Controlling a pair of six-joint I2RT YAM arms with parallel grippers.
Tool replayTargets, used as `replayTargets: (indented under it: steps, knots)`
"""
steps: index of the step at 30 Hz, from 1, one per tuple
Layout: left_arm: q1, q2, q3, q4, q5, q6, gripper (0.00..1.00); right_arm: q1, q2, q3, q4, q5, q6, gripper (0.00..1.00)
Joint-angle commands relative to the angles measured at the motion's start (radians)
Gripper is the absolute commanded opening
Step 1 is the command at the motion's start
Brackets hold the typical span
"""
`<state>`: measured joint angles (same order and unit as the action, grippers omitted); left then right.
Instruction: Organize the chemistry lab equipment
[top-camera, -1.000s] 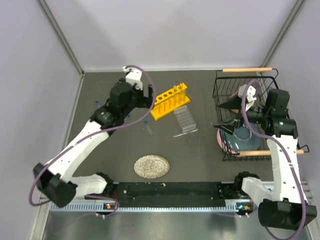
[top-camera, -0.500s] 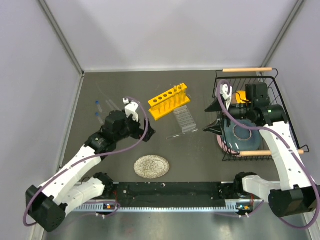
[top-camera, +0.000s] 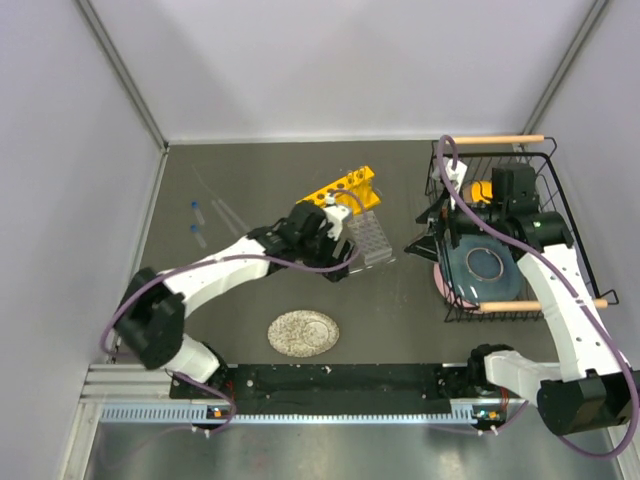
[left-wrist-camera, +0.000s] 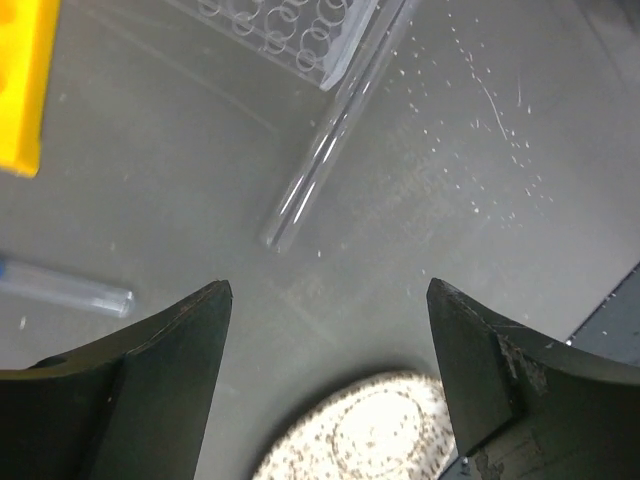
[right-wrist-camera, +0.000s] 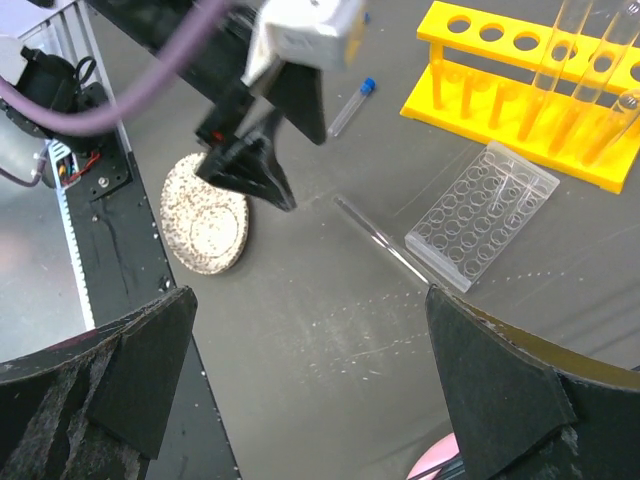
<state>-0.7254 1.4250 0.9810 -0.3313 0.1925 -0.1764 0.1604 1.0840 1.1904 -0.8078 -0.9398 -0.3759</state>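
The yellow test-tube rack (top-camera: 340, 193) stands at the back middle, with thin glass tubes (right-wrist-camera: 572, 48) upright in its right-hand holes. In front of it lies the clear gridded rack (top-camera: 371, 238), and a loose glass tube (left-wrist-camera: 322, 160) lies flat along its near edge. My left gripper (top-camera: 338, 262) hovers open just short of that tube's near end, with nothing between its fingers (left-wrist-camera: 150, 370). A blue-capped vial (right-wrist-camera: 350, 108) lies left of the racks, and two more vials (top-camera: 196, 210) lie far left. My right gripper (top-camera: 425, 232) hangs open and empty right of the gridded rack.
A speckled grey plate (top-camera: 303, 333) lies near the front middle, in front of my left gripper. A black wire basket (top-camera: 445, 180) with bowls and wooden handles fills the right side, behind my right gripper. Grey walls close the back and sides.
My left arm swung from the back left across to the middle, ending over the loose glass tube. My right gripper moved only slightly left.
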Motion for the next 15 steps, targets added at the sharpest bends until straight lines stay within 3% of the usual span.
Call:
replayTargets:
  steps: [1, 8, 15]
  knots:
    - [-0.026, 0.150, 0.172, -0.092, -0.019, 0.103, 0.81, -0.013, -0.015, 0.014, 0.039, -0.016, 0.069, 0.99]
    - [-0.046, 0.371, 0.312, -0.138, -0.001, 0.169, 0.67, -0.073, -0.064, -0.035, 0.055, -0.040, 0.061, 0.99]
    - [-0.078, 0.482, 0.396, -0.190, -0.044, 0.210, 0.59, -0.105, -0.088, -0.086, 0.088, -0.071, 0.078, 0.99]
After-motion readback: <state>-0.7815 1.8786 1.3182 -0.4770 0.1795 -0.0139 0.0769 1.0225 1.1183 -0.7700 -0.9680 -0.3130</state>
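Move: Ahead and to the right of the left hand lies the glass tube, its middle about 4 cm farther out, 7 cm right and some 11 cm below. The clear well tray sits 11 cm ahead and 8 cm right, the yellow rack 17 cm ahead and 2 cm right; the speckled plate is 11 cm back and 6 cm left. From the idle right hand, the tube is roughly 6 cm ahead, 9 cm left and 27 cm below. Sinking about 7 cm towards the glass tube beside the well tray, the left hand also goes some 5 cm right and 3 cm forward, the forward part dying out near the end. The fingers tip some 15 degrees more steeply down, turn slightly clockwise and narrow from nearly wide open to a bit over half, still short of gripping the tube. ##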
